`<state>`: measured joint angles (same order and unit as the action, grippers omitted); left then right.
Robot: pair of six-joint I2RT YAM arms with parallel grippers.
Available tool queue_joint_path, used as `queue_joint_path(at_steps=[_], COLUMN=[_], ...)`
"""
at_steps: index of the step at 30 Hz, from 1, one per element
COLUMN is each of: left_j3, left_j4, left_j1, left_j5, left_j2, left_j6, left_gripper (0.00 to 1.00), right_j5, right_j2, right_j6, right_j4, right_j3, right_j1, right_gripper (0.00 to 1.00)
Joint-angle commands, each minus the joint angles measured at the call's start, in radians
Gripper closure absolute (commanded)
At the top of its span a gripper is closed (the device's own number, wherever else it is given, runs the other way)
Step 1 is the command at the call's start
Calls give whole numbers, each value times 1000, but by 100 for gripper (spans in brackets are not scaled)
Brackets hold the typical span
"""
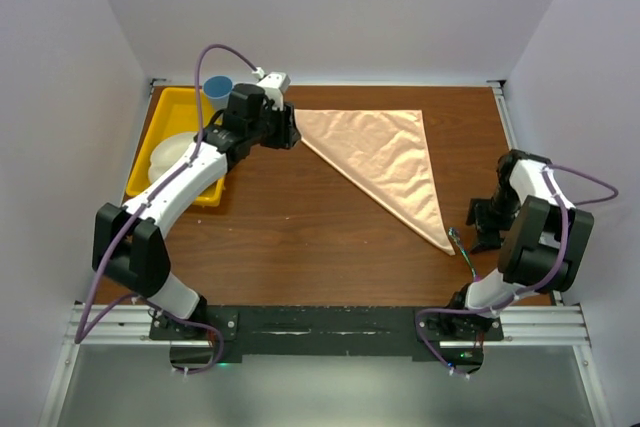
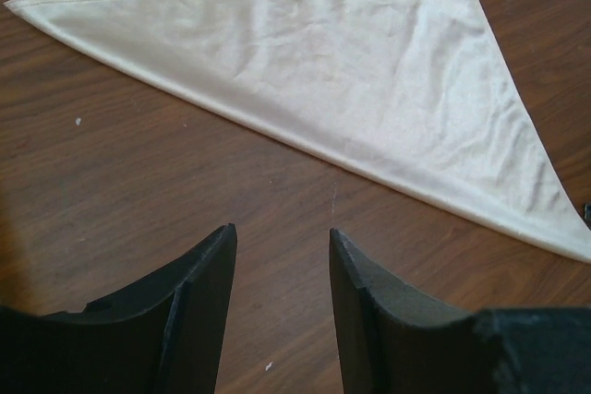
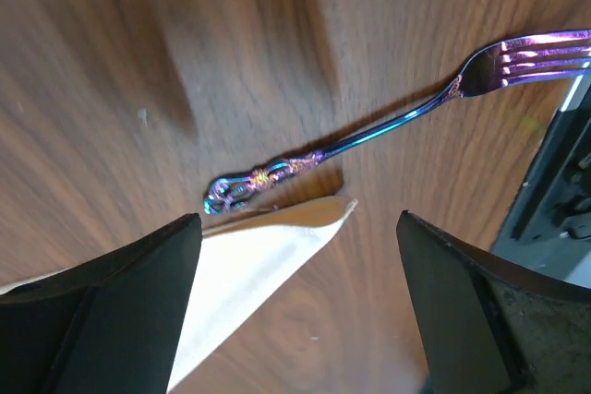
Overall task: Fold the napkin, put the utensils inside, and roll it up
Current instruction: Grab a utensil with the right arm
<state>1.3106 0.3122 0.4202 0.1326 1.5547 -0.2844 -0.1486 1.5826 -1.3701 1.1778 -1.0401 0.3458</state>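
The peach napkin [image 1: 385, 157] lies flat on the wooden table, folded into a triangle with its long edge running from the upper left down to a tip at the lower right. My left gripper [image 1: 285, 130] hovers just off the triangle's upper-left corner. It is open and nothing is between its jaws [image 2: 282, 232], with the napkin [image 2: 369, 71] spread ahead of it. My right gripper [image 1: 487, 222] is open wide [image 3: 300, 219] above the napkin's lower tip [image 3: 249, 256]. The fork [image 3: 369, 140], iridescent blue-purple, lies on the table with its handle end touching that tip; in the top view the fork [image 1: 462, 247] is partly hidden.
A yellow tray [image 1: 165, 112] stands at the back left under the left arm and holds a white plate [image 1: 170, 152]. A blue cup [image 1: 218, 87] is at its far end. White walls close in the table's sides.
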Motion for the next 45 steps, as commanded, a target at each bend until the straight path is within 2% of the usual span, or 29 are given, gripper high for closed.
queue_joint_path(at_steps=[1,8,11,14,18,22,24,25,28,31,32,35,40,44,45], left_j3=[35,87,105,118,134,141,148,150,144,128,116,96,82,76,75], left_j4=[-13,18,27,39,54,67,77,80,90,93,91,87,80,68,67], left_j1=[-1,-1,-1,-1,-1,-1,-1,-1,-1,0,0,2,2,2,2], left_j5=[21,19,24,22,10,2,2,9,21,22,22,24,15,24,28], left_j2=[34,94,114,127,136,137,137,136,128,111,101,81,59,59,59], left_j6=[22,25,28,28,31,34,33,34,31,28,28,27,28,21,19], left_gripper=[51,53,54,55,55,55,55,55,55,55,55,55,55,55,55], right_j5=[-59,-45,-39,-28,-31,-43,-42,-49,-60,-71,-97,-127,-222,-336,-376], right_j2=[-52,-124,-125,-130,-139,-141,-131,-128,-113,-102,-102,-78,34,63,60], right_j6=[-155,-233,-260,-282,-317,-319,-317,-310,-299,-293,-291,-225,3,176,262], right_j4=[29,-75,-112,-153,-185,-253,-270,-291,-340,-363,-375,-457,-399,-342,-343], right_j3=[47,196,247,294,337,379,393,396,417,420,417,381,217,76,52], right_j1=[41,76,81,79,79,79,81,79,79,79,79,79,79,79,79], right_gripper=[9,8,10,17,28,51,56,64,74,80,87,100,100,100,100])
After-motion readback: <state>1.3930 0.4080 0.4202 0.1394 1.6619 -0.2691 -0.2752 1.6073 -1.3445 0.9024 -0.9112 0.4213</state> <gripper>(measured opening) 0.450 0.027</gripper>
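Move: The fork lies flat beneath my right hand: its middle is about 5 cm back and in line sideways, some 5 cm below, with the looped handle end ahead and the tines towards my base. The folded napkin's near corner is about 3 cm back and 4 cm left of this hand, also 5 cm below. From my left hand, the fork is some 24 cm back, 39 cm right and 21 cm down. I draw my wide-open right hand back about 5 cm over the fork while sinking to the table and turning some 20 degrees clockwise, then ease forward again as my fingers close and pinch the fork's handle. Keeping that grip, I swing right about 3 cm and forward, starting to turn back counter-clockwise. My empty left hand sinks about 3 cm. ##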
